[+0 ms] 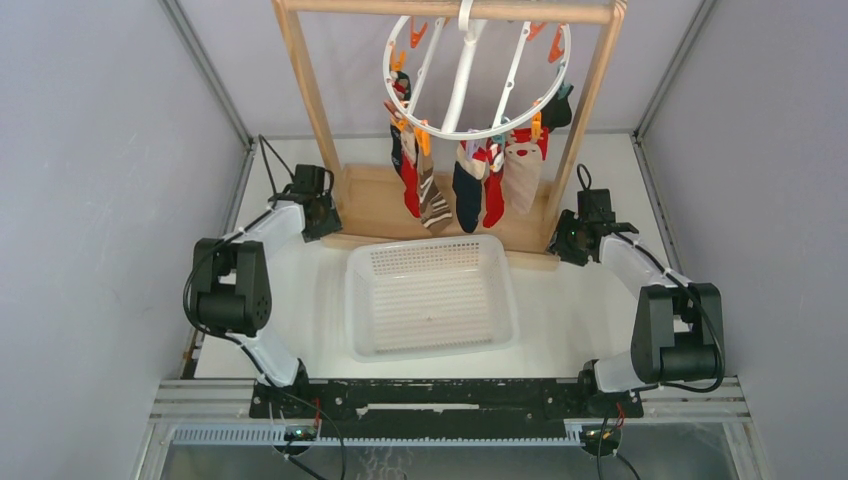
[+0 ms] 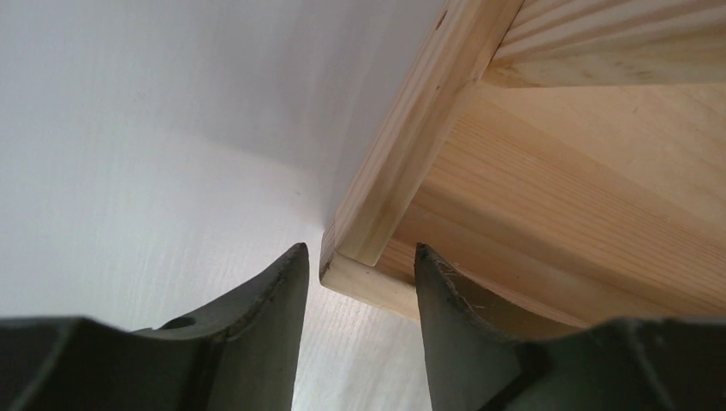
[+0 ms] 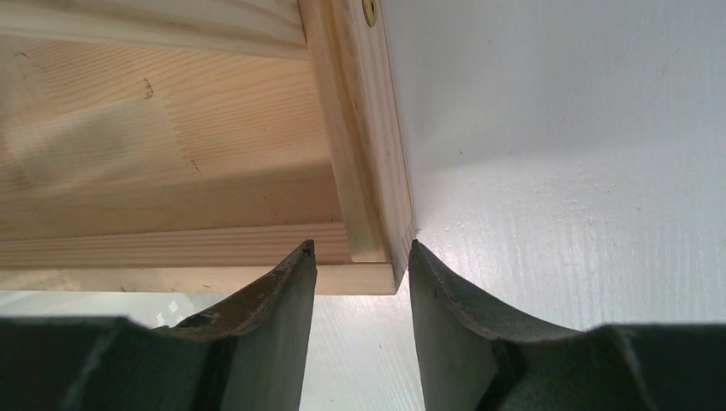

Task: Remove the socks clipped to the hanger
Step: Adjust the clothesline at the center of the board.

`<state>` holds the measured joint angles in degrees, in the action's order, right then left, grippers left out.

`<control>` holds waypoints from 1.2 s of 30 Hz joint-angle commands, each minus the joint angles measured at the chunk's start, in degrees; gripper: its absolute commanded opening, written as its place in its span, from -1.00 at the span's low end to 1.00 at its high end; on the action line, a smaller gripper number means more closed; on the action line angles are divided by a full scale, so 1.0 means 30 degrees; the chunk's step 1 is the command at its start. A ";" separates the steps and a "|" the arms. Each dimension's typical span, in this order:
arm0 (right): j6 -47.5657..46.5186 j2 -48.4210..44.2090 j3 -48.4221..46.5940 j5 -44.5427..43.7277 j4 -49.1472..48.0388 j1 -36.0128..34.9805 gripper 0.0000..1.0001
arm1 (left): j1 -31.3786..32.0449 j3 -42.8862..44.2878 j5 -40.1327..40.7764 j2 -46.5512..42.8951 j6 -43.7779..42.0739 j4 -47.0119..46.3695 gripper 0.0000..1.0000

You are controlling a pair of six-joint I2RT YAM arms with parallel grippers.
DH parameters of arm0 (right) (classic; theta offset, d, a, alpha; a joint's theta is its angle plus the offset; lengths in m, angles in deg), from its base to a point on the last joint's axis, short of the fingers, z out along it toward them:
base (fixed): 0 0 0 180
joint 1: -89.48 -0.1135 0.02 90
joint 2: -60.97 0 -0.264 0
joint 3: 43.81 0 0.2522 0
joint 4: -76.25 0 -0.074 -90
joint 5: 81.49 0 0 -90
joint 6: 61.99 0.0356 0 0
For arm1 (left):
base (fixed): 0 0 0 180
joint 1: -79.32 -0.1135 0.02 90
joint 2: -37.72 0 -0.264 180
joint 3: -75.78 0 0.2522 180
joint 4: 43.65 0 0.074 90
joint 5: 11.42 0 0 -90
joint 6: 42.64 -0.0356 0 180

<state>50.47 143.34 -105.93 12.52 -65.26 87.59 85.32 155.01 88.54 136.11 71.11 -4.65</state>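
The hanger (image 1: 470, 134), a white ring with spokes and coloured clips, hangs from the top bar of a wooden rack. Several socks are clipped to its near rim: a red one (image 1: 411, 190), a striped one (image 1: 433, 203), a navy one (image 1: 467, 195), another red one (image 1: 494, 197) and a cream one (image 1: 522, 176). Far below them, my left gripper (image 1: 322, 215) (image 2: 360, 250) stands open at the rack base's left front corner. My right gripper (image 1: 565, 240) (image 3: 361, 244) is open at the right front corner. Neither holds a sock.
The wooden rack (image 1: 308, 95) stands on a flat wooden base (image 2: 548, 171) (image 3: 171, 145) at the back of the white table. A white perforated basket (image 1: 356, 300) sits in the middle, between the arms and below the socks. Grey walls close in both sides.
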 commanded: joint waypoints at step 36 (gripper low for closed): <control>-0.0330 -0.0254 0.0123 0.0362 -0.0379 0.1297 0.05 | 0.2427 -0.4078 0.0460 -0.3586 0.0336 -0.0600 -0.36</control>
<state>50.36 142.75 -105.56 13.14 -64.89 91.00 90.13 144.89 92.45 128.11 70.91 -9.02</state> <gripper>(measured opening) 0.521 0.322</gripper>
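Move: The wooden board's front-left corner sits between the left hand's open fingertips, roughly 1 cm below the hand point. From that hand, the foot of the left post is some 11 cm ahead and 4 cm right, and the white basket's middle about 14 cm back and 24 cm right. The board's front-right corner lies between the right hand's half-open fingers, also about 1 cm down; the basket's middle is some 9 cm back and 29 cm left of that hand. The board's front-left corner is pinched as the left fingers close on the end of the side rail; the hand then drags it back towards the robot about 3.5 cm and some 1.5 cm right, level and speeding up. The right hand keeps its opening around the front-right corner, at first almost still, then goes 1.5 cm or so to the right along with that end. ##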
